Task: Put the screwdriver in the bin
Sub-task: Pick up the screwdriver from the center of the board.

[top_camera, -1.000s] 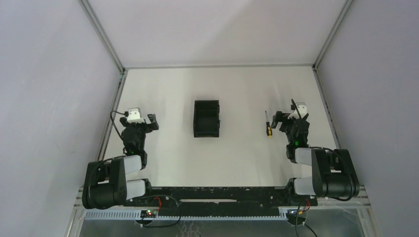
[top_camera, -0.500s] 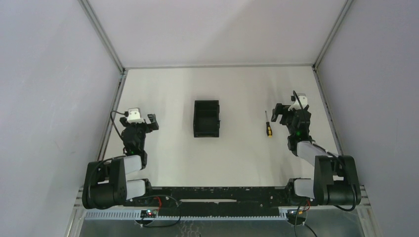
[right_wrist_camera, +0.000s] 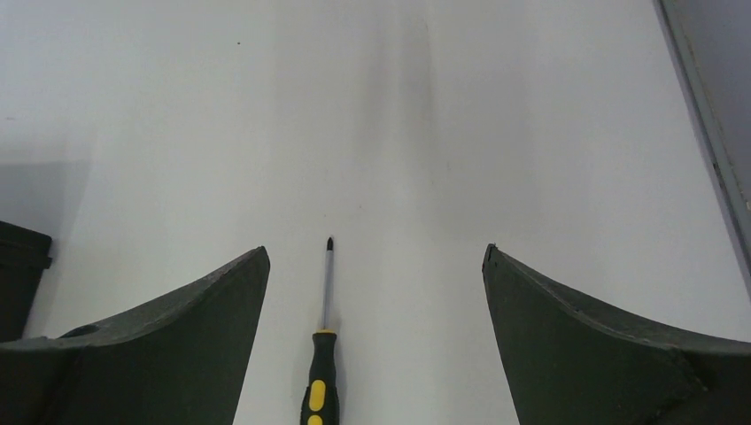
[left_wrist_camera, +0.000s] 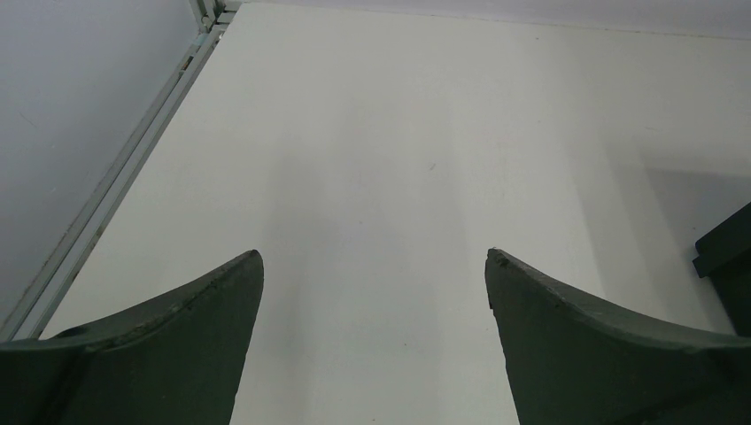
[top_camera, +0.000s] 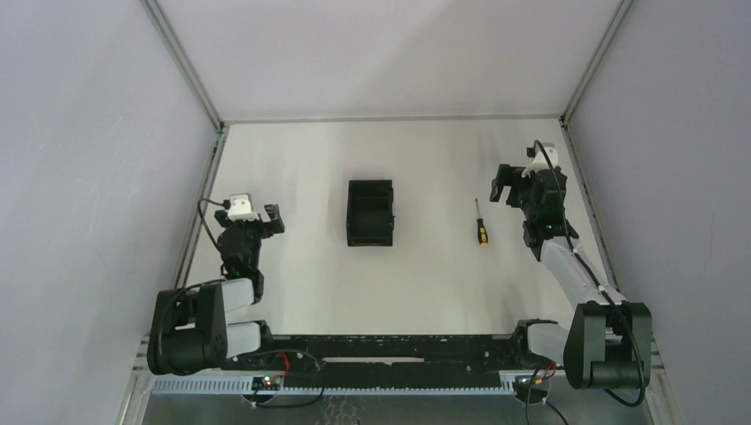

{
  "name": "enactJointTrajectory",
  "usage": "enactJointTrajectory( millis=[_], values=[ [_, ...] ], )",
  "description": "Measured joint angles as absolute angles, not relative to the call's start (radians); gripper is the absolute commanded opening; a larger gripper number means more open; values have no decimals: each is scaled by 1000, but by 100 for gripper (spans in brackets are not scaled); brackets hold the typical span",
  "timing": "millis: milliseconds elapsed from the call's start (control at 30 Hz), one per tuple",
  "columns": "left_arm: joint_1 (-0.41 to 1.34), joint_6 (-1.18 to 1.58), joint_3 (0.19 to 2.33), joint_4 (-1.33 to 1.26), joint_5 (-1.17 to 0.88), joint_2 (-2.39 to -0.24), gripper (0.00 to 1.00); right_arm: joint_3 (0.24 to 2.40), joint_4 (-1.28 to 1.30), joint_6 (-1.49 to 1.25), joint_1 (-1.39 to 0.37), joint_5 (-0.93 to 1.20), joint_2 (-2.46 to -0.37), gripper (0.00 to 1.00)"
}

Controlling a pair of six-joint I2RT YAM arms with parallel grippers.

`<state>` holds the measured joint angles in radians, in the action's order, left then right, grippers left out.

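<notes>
The screwdriver, yellow-and-black handle toward the arms and thin shaft pointing away, lies flat on the white table to the right of the black bin. My right gripper hovers just right of and slightly beyond it, open. In the right wrist view the screwdriver lies between the spread fingers, nearer the left one, with my right gripper touching nothing. My left gripper stands open at the left, empty, well apart from the bin.
A corner of the bin shows at the left edge of the right wrist view and at the right edge of the left wrist view. Metal frame rails and grey walls border the table on both sides.
My right arm has stretched out away from its base, carrying the open gripper farther up the table beside the screwdriver. The screwdriver, bin and left arm have not moved.
</notes>
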<state>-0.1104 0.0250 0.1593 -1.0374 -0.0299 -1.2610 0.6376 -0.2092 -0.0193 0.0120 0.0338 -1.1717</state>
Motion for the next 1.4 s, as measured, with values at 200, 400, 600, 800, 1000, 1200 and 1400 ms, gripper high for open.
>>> enactJointTrajectory(
  millis=[200,400,600,800,1000,1200,1400],
  values=[
    [-110,25,159,-1037,-30,-1261,100,742,-45,-24,10,29,-1171,100],
    [-110,25,159,-1037,-30,-1261,100,859,122,-38,-40,-13,-1171,100],
    [-110,25,159,-1037,-30,-1261,100,981,287,-65,-74,-27,-1187,100],
    [-110,25,159,-1037,-30,-1261,100,1103,474,-74,-81,-17,-1246,99],
    [-110,25,159,-1037,-30,-1261,100,1182,648,-88,-88,6,-1327,98],
    [-110,25,159,-1037,-30,-1261,100,1184,751,-108,-120,18,-1393,96],
    [-110,25,159,-1037,-30,-1261,100,1184,788,-132,-146,20,-1493,93]
  ],
)
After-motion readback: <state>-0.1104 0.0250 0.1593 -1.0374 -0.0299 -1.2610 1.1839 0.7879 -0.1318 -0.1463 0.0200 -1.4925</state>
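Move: The screwdriver lies on the board about 5 cm to the left of my right hand, about level with it or a centimetre back, and some 16 cm below, handle end towards me. The black bin stands roughly 38 cm to my right hand's left and about 1 cm ahead. From my left hand the screwdriver lies some 68 cm to the right and about 2 cm farther out. I first lift my open right hand about 5 cm while easing left. Then I bring it back and down, still drifting left, towards the screwdriver, tipping the fingers some 45 degrees so that they point steeply at the board. By the end I am about 6 cm farther back and lined up sideways with the handle, fingers wide and touching nothing. ##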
